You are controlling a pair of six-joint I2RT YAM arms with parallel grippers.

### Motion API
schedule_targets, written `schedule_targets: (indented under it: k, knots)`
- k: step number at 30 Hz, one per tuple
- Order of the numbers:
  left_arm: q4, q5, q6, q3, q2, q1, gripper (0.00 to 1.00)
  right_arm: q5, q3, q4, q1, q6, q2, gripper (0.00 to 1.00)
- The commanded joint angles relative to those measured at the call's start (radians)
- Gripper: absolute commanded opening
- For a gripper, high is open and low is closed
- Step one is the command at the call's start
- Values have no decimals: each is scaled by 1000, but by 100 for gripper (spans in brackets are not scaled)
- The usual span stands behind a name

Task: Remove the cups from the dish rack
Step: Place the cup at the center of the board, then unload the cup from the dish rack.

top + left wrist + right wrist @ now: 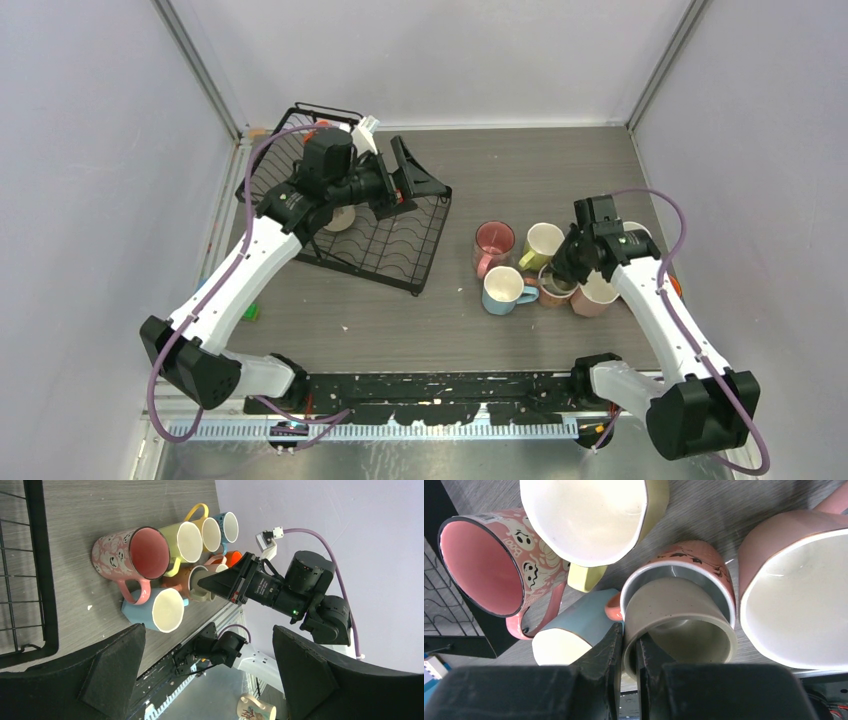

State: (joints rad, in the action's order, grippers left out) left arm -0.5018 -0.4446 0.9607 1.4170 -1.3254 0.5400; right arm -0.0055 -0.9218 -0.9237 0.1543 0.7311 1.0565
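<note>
The black wire dish rack [385, 245] stands at the back left, with a pale cup [341, 219] in it, partly hidden under my left arm. My left gripper [420, 180] hangs open over the rack's right edge with nothing between its fingers [117, 665]. On the right, my right gripper [629, 645] is shut on the wall of a beige cup [684, 625], one finger inside and one outside. That cup sits nested inside a salmon cup [696, 555]. Around them stand a pink ghost-print cup [489, 560], a yellow cup [589, 515], a light blue cup [574, 625] and a big pink cup [794, 595].
The cups [520, 265] crowd together right of centre, close to my right arm, with an orange one [676, 285] behind it. A small green object [252, 313] lies by the left arm. Walls close in on the left, right and back.
</note>
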Motion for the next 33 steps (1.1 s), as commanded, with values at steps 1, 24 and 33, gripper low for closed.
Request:
schedule_targets:
  k: [1, 24, 33]
  knots:
    - [20, -4, -12, -4, 28, -6, 100, -32, 5, 52, -13, -21, 9, 1]
    - [19, -1, -14, -9, 23, -2, 100, -20, 7, 40, -47, -32, -5, 39]
    - [18, 1, -19, -3, 19, 5, 100, 29, -47, -18, -46, -38, -46, 56]
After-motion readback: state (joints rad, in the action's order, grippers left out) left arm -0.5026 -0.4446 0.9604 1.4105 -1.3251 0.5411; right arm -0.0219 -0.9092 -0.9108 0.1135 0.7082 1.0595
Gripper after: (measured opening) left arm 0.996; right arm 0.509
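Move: The right hand holds the grey cup by its left, handle side, tilted and already partly inside the brown cup. The brown cup's middle lies about 2 cm ahead, 3 cm right and 6 cm below. From that hand, the yellow-green cup is 12 cm straight ahead, the pale pink cup 1 cm ahead and 11 cm right, the blue cup 2 cm ahead and 9 cm left. From the left hand, the brown cup is some 29 cm right, 3 cm back, 27 cm below. Right hand lowers the grey cup half a centimetre into the brown cup, then half-opens, easing 1 cm right. ##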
